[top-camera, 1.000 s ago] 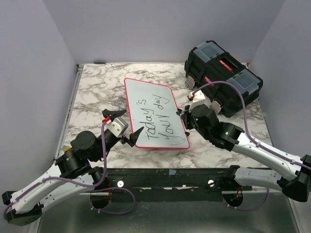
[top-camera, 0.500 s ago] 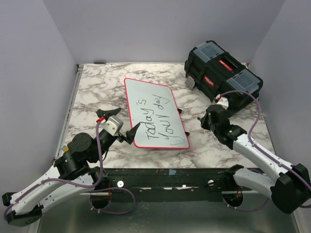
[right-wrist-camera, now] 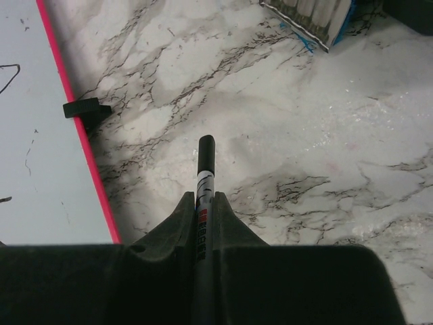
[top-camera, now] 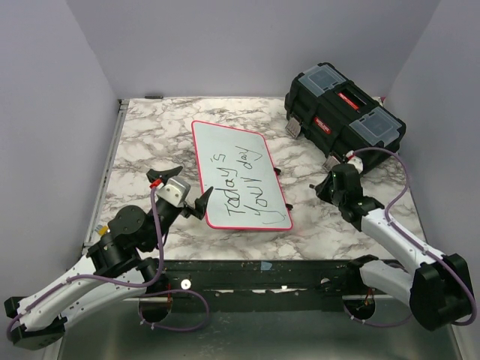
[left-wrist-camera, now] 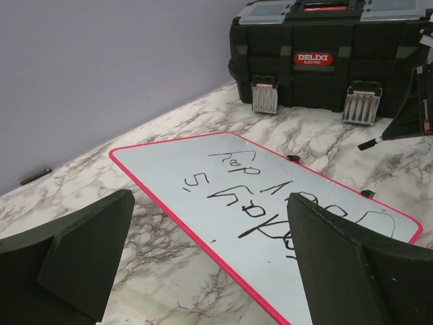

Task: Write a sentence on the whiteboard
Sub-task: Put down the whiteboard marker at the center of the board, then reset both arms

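Observation:
The whiteboard (top-camera: pixel 215 140), white with a red-pink rim, lies flat mid-table; it also shows in the left wrist view (left-wrist-camera: pixel 177 164) and at the left edge of the right wrist view (right-wrist-camera: pixel 37 156). The sentence (top-camera: pixel 238 187), black handwriting in two lines, runs along it (left-wrist-camera: pixel 270 203). My left gripper (top-camera: pixel 193 184) stands open by the board's near left edge, its jaws wide over the rim (left-wrist-camera: pixel 210 264) with nothing between them. My right gripper (top-camera: pixel 330 182) is shut on a black marker (right-wrist-camera: pixel 205 169) over bare marble, right of the board.
A black toolbox (top-camera: pixel 345 120) with red label and metal latches (left-wrist-camera: pixel 265 97) stands at the back right, close behind the right gripper. A small black clip (right-wrist-camera: pixel 84 108) juts from the board's right rim. Grey walls enclose the marble table (top-camera: pixel 150 135).
My right arm has swung right, off the whiteboard, carrying the marker to the marble near the toolbox. The left gripper has shifted slightly left and stays open.

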You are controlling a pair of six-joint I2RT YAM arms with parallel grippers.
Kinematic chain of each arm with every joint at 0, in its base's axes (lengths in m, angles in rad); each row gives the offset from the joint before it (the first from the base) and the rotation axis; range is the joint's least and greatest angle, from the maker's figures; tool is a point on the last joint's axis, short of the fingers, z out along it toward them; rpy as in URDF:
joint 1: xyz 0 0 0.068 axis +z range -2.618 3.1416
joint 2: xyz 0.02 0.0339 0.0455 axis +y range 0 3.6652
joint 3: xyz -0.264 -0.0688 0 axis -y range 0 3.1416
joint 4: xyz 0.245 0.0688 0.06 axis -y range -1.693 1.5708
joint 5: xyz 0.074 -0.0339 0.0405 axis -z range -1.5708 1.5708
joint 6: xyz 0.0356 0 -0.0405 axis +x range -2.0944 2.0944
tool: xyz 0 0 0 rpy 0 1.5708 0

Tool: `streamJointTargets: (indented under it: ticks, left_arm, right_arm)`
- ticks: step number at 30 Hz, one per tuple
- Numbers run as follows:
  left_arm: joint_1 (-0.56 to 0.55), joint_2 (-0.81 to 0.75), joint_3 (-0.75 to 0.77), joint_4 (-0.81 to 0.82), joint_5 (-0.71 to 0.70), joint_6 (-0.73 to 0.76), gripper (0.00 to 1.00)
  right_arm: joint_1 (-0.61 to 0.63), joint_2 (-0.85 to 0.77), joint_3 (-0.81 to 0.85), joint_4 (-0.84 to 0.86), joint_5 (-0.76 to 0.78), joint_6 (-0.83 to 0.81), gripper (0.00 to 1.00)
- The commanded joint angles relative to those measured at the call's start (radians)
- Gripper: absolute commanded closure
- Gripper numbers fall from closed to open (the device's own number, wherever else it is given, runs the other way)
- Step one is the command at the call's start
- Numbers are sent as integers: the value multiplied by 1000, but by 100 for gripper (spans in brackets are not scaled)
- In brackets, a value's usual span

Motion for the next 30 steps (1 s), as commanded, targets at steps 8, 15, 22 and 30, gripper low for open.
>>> streamJointTargets:
  ticks: [8, 15, 22, 30]
  left_arm:
    - [0, 1, -9, 31, -69, 8, 2]
    - [0, 8, -7, 31, -93, 8, 2]
    - [5, 18, -7, 40, -157, 5, 2]
    - [40, 18, -6, 79, -272, -28, 2]
  right_arm:
    - [-23, -86, -19, -19, 26, 27, 31]
    - [-23, -162, 50, -95, 50, -18, 0]
    - [-23, -237, 143, -102, -57, -58, 0]
    - [-24, -306, 308, -90, -136, -95, 0]
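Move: My right hand still holds the marker low over bare table to the right of the whiteboard; the spot it goes to is almost underneath, some 3 cm back and 4 cm below. The whiteboard's middle lies about 28 cm left and 8 cm ahead, its lower clip 11 cm left and 4 cm back, the toolbox 8 cm right and 25 cm ahead. From my left hand that spot is roughly 44 cm right, 11 cm ahead and 25 cm down. I open my right fingers wide and let go of the marker over the table beside the board, easing barely a centimetre left, then lift straight up, ever faster, about 16 cm, tipping the fingers up some 20 degrees. My open, empty left hand drifts 2 to 3 cm left and forward, away from the marker's spot, turning about 10 degrees counter-clockwise. ##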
